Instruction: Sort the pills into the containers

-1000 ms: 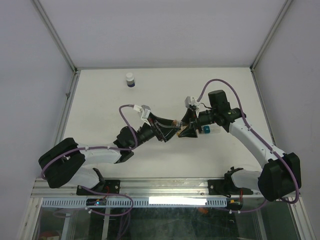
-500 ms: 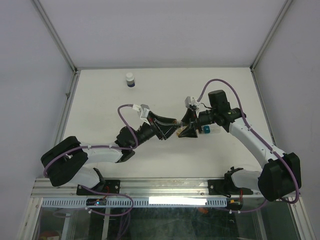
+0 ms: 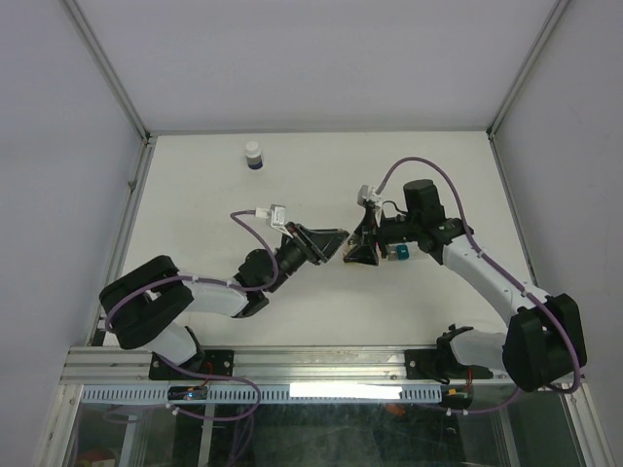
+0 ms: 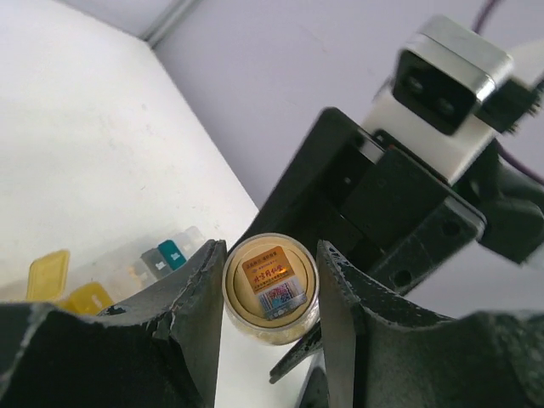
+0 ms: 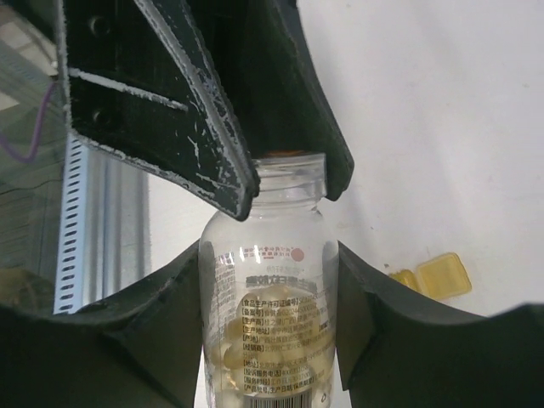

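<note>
My right gripper [image 5: 270, 255] is shut on a clear pill bottle [image 5: 270, 331] partly filled with pale yellow pills and holds it above the table. My left gripper [image 4: 270, 255] is shut on the bottle's round cap [image 4: 270, 289], which has an orange label on top. In the top view the two grippers meet mid-table, left [image 3: 334, 243] and right [image 3: 358, 251]. The containers lie under and beside the right gripper: a teal compartment [image 3: 399, 252], yellow and teal compartments in the left wrist view [image 4: 85, 297], and a yellow lid in the right wrist view [image 5: 444, 275].
A small white-capped, dark-bottomed bottle [image 3: 253, 155] stands at the far left of the table. Metal frame rails [image 3: 136, 195] run along the table's sides. The right wrist's camera [image 4: 446, 81] faces my left gripper closely.
My left arm has shifted and its wrist has turned and it has closed on the cap. The right gripper has moved slightly left with the bottle.
</note>
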Action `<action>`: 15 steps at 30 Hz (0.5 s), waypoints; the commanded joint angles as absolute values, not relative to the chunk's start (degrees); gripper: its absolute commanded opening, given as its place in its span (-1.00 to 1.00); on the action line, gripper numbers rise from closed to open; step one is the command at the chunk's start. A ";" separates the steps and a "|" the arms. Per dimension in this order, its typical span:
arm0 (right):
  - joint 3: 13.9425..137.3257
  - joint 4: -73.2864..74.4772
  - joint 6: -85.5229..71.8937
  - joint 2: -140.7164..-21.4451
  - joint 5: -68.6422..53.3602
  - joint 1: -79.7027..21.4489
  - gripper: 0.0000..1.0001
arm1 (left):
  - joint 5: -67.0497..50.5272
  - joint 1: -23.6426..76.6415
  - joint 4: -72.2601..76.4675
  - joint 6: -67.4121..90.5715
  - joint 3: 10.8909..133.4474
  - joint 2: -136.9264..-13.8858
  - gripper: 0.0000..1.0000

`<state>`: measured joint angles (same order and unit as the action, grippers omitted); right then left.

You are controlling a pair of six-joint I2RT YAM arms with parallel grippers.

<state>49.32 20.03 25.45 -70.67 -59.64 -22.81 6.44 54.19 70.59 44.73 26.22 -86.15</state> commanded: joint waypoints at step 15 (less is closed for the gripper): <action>49.15 10.64 15.67 -71.15 -53.19 -23.00 -1.00 | 36.07 63.36 47.51 62.27 37.40 -86.78 -0.14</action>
<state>46.52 14.94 16.51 -71.75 -45.06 -23.27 36.32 61.76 46.17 64.99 38.02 -90.83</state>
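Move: The bottle is upright-leaning between the hands. Its body, already in the right fingers, is about 4 cm below and 1 cm right of the left hand, level fore and aft; the cap in the left fingers is some 4 cm above, 1 cm ahead and 1 cm left of the right hand. The pillbox's open yellow end lies roughly 4 cm ahead, 3 cm right and 17 cm below the left hand. Both hands swing the gripped bottle some 5 cm forward and down, the left twisting its cap about 30 degrees. ##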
